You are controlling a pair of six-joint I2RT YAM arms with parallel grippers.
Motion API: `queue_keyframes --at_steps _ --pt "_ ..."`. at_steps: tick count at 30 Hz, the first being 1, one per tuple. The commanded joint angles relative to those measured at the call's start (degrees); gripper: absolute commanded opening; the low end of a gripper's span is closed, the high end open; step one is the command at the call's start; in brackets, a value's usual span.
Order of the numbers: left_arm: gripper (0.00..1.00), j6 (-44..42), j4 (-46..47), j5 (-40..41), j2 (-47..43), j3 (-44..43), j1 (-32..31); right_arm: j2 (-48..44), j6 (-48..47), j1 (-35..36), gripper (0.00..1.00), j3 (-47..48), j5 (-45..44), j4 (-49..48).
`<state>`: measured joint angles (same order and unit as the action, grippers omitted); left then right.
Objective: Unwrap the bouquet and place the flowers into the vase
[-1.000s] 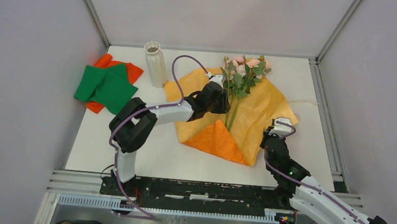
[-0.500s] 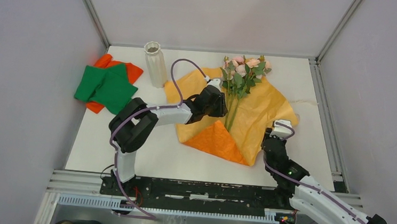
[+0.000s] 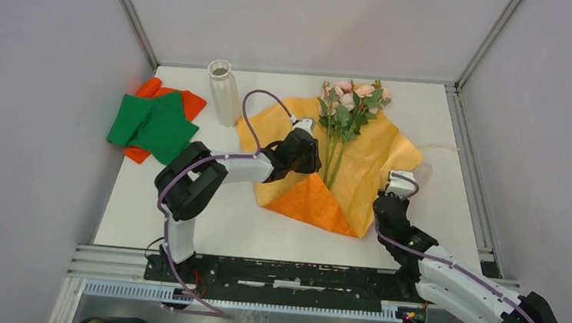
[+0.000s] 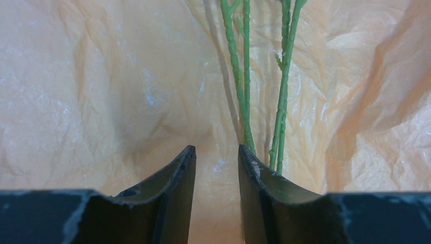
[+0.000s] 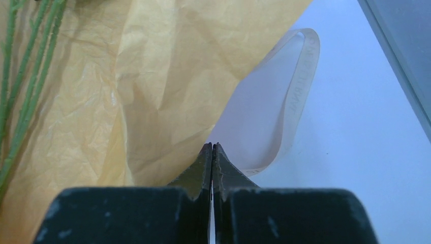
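The bouquet lies unwrapped: its orange paper sheet (image 3: 368, 156) is spread flat on the table, with one corner (image 3: 310, 202) folded over. The pink flowers (image 3: 352, 97) rest on it, their green stems (image 4: 239, 81) running toward the near side. My left gripper (image 3: 310, 154) (image 4: 217, 150) hovers low over the paper, open, with nothing between its fingers. The stem ends lie just right of its right finger (image 4: 254, 173). My right gripper (image 3: 398, 187) (image 5: 212, 146) is shut on the paper's right edge. The whitish ribbed vase (image 3: 224, 91) stands upright at the back left.
A loop of white ribbon (image 5: 292, 96) (image 3: 423, 172) lies on the table beside the paper's right corner. Green cloth (image 3: 151, 124) and orange cloth (image 3: 189, 104) are heaped left of the vase. Metal frame rails (image 3: 472, 157) border the table.
My left gripper has slid slightly toward the near left over the paper. My right gripper has drawn back a little toward the near edge.
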<state>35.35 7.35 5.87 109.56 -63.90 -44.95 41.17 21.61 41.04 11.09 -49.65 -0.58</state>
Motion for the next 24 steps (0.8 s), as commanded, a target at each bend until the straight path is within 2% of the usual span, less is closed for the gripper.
queue_keyframes --at_steps 1,6,9,14,24 --pt "0.43 1.3 3.2 0.7 -3.2 1.8 0.7 3.4 -1.6 -3.4 0.0 2.0 -1.2 -3.4" --pt "0.43 1.1 3.3 0.7 -4.7 2.6 1.3 8.6 -3.1 -12.5 0.0 2.6 7.1 -7.7" --pt "0.43 0.8 3.0 1.0 -5.2 2.7 1.4 13.0 -4.5 -15.5 0.0 4.3 9.8 -10.2" --pt "0.43 0.8 3.0 0.8 -4.9 2.8 1.6 21.0 -5.0 -17.2 0.0 9.7 10.4 -10.2" --pt "0.42 1.1 3.8 0.4 -6.3 3.5 2.1 18.8 -6.3 -17.2 0.0 8.9 12.7 -11.4"
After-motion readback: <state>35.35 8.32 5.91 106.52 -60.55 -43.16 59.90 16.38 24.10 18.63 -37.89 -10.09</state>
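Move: The wrapper's right flap lies about 3 cm ahead of the right hand, 4 cm to its left and 5 cm below. The ribbon loop is some 4 cm ahead and 4 cm to the right of that hand, 7 cm below; the flower stems are roughly 20 cm to its left and 4 cm ahead. From the left hand the stems lie about 5 cm right, 2 cm ahead and 3 cm below, the flap some 20 cm right and 1 cm back. With its fingers kept shut at the flap's edge and seeming to brush the paper outward, the right hand swings right about 4 cm while sinking, then goes forward some 5 cm towards the ribbon loop, easing up and slightly left at the end; the fingertips dip and turn clockwise a little. The left hand, still half open, drifts 2 cm left, away from the stems. ##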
